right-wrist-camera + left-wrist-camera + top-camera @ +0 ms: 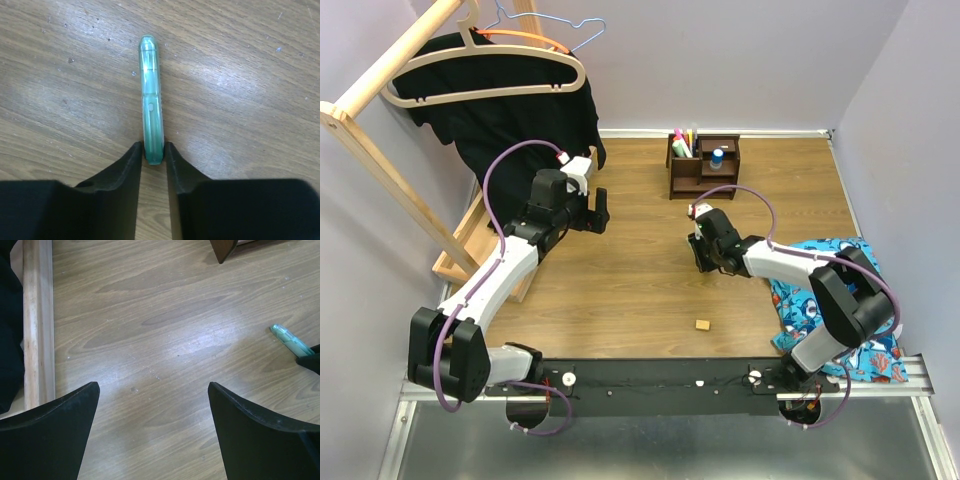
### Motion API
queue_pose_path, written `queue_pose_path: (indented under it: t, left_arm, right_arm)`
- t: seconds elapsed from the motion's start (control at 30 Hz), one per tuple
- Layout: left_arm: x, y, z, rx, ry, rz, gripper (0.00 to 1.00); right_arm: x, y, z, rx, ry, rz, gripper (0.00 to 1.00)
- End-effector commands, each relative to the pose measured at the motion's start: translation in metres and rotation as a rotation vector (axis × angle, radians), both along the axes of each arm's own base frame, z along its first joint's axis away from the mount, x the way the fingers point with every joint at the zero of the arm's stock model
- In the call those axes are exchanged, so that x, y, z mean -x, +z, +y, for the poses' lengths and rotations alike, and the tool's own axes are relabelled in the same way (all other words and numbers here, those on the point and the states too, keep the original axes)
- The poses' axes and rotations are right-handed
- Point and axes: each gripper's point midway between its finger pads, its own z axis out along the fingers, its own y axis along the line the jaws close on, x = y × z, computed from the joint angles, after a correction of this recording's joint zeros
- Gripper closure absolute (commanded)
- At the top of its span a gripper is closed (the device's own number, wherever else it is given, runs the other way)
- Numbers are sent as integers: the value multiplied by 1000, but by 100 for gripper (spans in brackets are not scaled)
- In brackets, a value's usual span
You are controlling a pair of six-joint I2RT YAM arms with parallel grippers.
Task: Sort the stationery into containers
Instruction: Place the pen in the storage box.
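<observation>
A green highlighter (151, 95) lies flat on the wooden table, and my right gripper (152, 150) is closing on its near end, a finger on each side. From above, that gripper (701, 262) sits low at mid-table. The highlighter's tip (290, 338) also shows at the right of the left wrist view. My left gripper (152, 390) hangs open over bare wood, holding nothing. The dark brown organizer (703, 165) stands at the back with pens and highlighters (683, 142) upright and a blue-capped tube (717, 158) in it. A small orange-yellow eraser (701, 324) lies near the front.
A blue fish-print cloth (840, 300) lies at the right by the right arm. A light wooden clothes rack (380, 160) with a black garment (510, 120) and hangers fills the back left; its base rail (37, 325) runs beside my left gripper.
</observation>
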Motion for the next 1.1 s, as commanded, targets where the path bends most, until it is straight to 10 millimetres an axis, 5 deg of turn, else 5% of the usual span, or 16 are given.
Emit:
queue_pose_path:
  t: [0.0, 0.17, 0.33, 0.5, 0.7, 1.07]
  left_arm:
    - [1, 3, -1, 10, -1, -20, 1]
    - [1, 4, -1, 12, 0, -22, 1]
    - [0, 3, 0, 13, 3, -18, 1]
    - [-3, 5, 1, 29, 10, -18, 1]
    - [-4, 6, 1, 31, 11, -19, 1]
    - [1, 2, -2, 22, -2, -17, 1]
  right_arm:
    - [-7, 2, 7, -11, 23, 0, 74]
    - [-13, 14, 8, -21, 17, -32, 99]
    - [-23, 46, 9, -85, -29, -90, 99]
    - [-42, 75, -13, -116, -137, -159, 99]
    - [-73, 77, -51, -89, -218, -206, 99]
    - [-110, 79, -52, -73, -226, -272, 99]
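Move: The pen lies on the table right at the right hand, its near end already between the parted fingertips and its middle about 4 cm ahead, 1 cm left and 1 cm below. From the same hand, the storage box stands some 23 cm ahead and 2 cm right; inside it, the blue bottle is about 25 cm ahead and 5 cm right. From the left hand, the pen is level fore and aft, roughly 21 cm right and 17 cm below. The right hand stays down at the table while its fingers close on the near end of the pen, then lifts it about 6.5 cm, most of the rise coming before the main swing to the right. Keeping that height, it carries the pen forward towards the front of the storage box, ending about 8.5 cm farther out and 5.5 cm to the right, with the fingers tipped up some 10 degrees and the hand turned a little clockwise. ##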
